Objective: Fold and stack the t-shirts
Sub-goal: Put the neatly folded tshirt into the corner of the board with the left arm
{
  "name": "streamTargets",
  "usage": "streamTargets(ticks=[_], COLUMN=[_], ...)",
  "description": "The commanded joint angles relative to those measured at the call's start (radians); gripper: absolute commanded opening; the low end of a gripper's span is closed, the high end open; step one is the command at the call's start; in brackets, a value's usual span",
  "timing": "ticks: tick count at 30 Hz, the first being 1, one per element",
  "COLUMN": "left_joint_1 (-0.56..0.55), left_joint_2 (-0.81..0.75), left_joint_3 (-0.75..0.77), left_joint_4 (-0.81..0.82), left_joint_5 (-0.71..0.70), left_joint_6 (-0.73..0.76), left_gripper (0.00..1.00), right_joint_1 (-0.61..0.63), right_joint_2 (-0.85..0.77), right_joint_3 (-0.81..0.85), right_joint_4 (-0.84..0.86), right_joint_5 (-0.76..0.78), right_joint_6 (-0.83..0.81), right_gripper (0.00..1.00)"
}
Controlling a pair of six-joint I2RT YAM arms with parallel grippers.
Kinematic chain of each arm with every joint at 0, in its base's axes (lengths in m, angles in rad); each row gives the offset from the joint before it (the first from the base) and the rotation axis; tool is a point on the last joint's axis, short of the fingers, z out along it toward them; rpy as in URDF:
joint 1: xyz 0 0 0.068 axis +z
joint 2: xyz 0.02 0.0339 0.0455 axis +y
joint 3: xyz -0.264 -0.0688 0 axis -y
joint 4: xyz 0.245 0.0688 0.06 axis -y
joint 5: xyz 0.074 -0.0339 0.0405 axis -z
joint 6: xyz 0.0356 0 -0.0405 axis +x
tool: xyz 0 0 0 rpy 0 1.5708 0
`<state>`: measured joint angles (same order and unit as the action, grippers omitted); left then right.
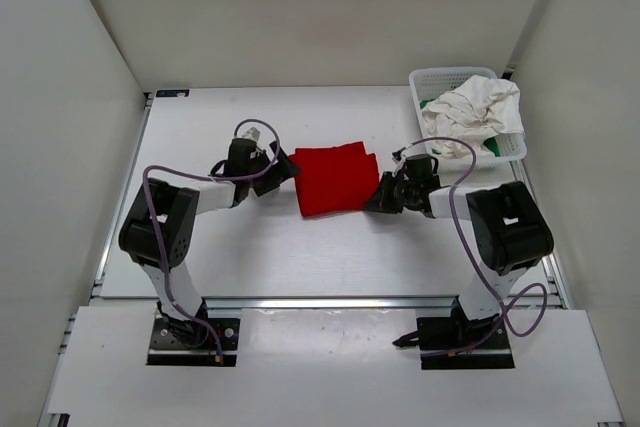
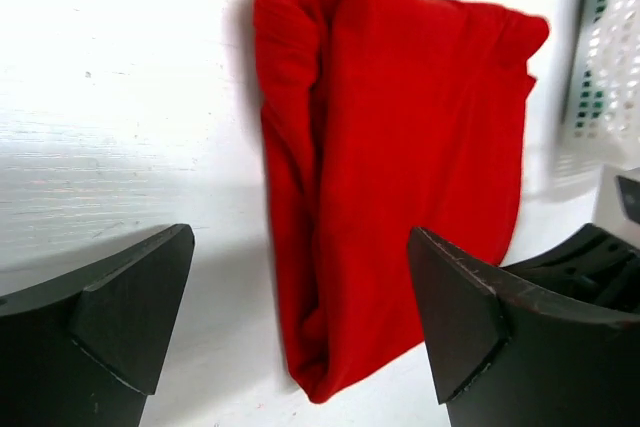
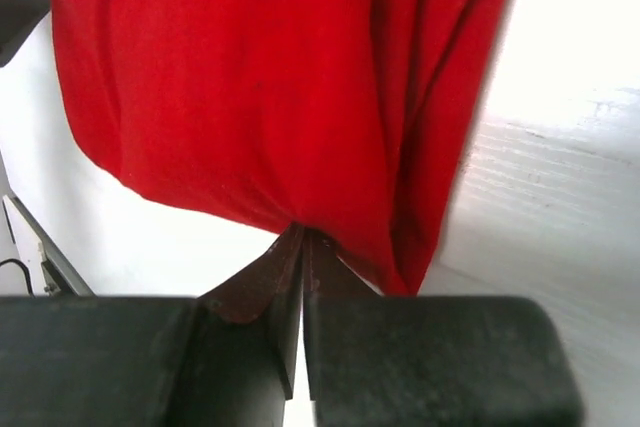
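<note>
The red t-shirt point(image 1: 333, 179) lies folded into a rough rectangle mid-table. My left gripper point(image 1: 287, 167) sits at its left edge, open wide, and in the left wrist view its fingers point(image 2: 130, 317) straddle the near corner of the red t-shirt point(image 2: 400, 147) without touching it. My right gripper point(image 1: 378, 195) is at the shirt's right edge. In the right wrist view it point(image 3: 303, 239) is shut, its tips pinching the hem of the red t-shirt point(image 3: 260, 77). The white t-shirt point(image 1: 475, 107) is heaped in the basket, with a bit of green t-shirt point(image 1: 487, 150) showing beneath it.
The white mesh basket point(image 1: 440, 74) stands at the table's back right corner, and its wall point(image 2: 600, 57) shows at the right of the left wrist view. White walls close in the table on three sides. Both arms' cables loop above the table.
</note>
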<state>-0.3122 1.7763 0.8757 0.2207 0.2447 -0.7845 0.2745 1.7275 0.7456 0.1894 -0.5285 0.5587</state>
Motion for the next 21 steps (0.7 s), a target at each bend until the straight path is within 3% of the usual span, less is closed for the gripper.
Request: streamTargets(ticks=[1, 4, 6, 9, 12, 16, 19, 21], left_joint_1=[-0.042, -0.065, -0.079, -0.096, -0.108, -0.123, -0.070, 0.031], left_joint_2=[-0.025, 0.027, 0.073, 0.126, 0.170, 0.219, 0.224, 0.230], left_joint_3=[0.003, 0.039, 0.077, 0.098, 0.114, 0.244, 0.360, 0.446], left_joint_4=[-0.036, -0.047, -0.066, -0.066, -0.011, -0.015, -0.058, -0.111], left_joint_5=[-0.044, -0.045, -0.047, -0.044, -0.010, -0.001, -0.009, 0.004], left_joint_6=[0.063, 0.083, 0.091, 0.084, 0.045, 0.021, 0.022, 0.031], left_gripper=[0.99, 0.98, 0.92, 0.55, 0.29, 0.08, 0.03, 0.03], right_joint_1=[0.006, 0.005, 0.002, -0.001, -0.007, -0.024, -0.029, -0.031], right_joint_2=[-0.048, -0.106, -0.169, -0.261, -0.342, -0.433, -0.509, -0.534], right_joint_3=[-0.017, -0.035, -0.035, -0.043, -0.054, -0.115, -0.198, -0.238], right_joint_4=[0.062, 0.058, 0.042, 0.025, 0.016, 0.010, 0.050, 0.044], right_joint_5=[0.012, 0.012, 0.007, 0.015, 0.010, -0.008, -0.024, -0.028], right_joint_6=[-0.002, 0.009, 0.004, 0.004, 0.015, 0.030, 0.070, 0.069], right_gripper=[0.04, 0.17, 0.24, 0.32, 0.38, 0.38, 0.38, 0.38])
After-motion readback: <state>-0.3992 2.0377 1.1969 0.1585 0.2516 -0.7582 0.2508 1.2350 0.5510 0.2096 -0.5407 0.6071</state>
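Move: The red folded t-shirt's middle lies about 11 cm right of the open left hand, 4 cm back and 3 cm below; its left edge is only some 5 cm to the right, level fore and aft. The shut right gripper sits at the shirt's near right corner, 20 cm right of and 9 cm nearer than the left hand. From the right hand, the shirt's middle is about 8 cm left, 5 cm ahead and roughly level. Left hand goes 6 cm right and down, pinches the t-shirt's edge, drags forward; right hand opens, rising 10 cm. ##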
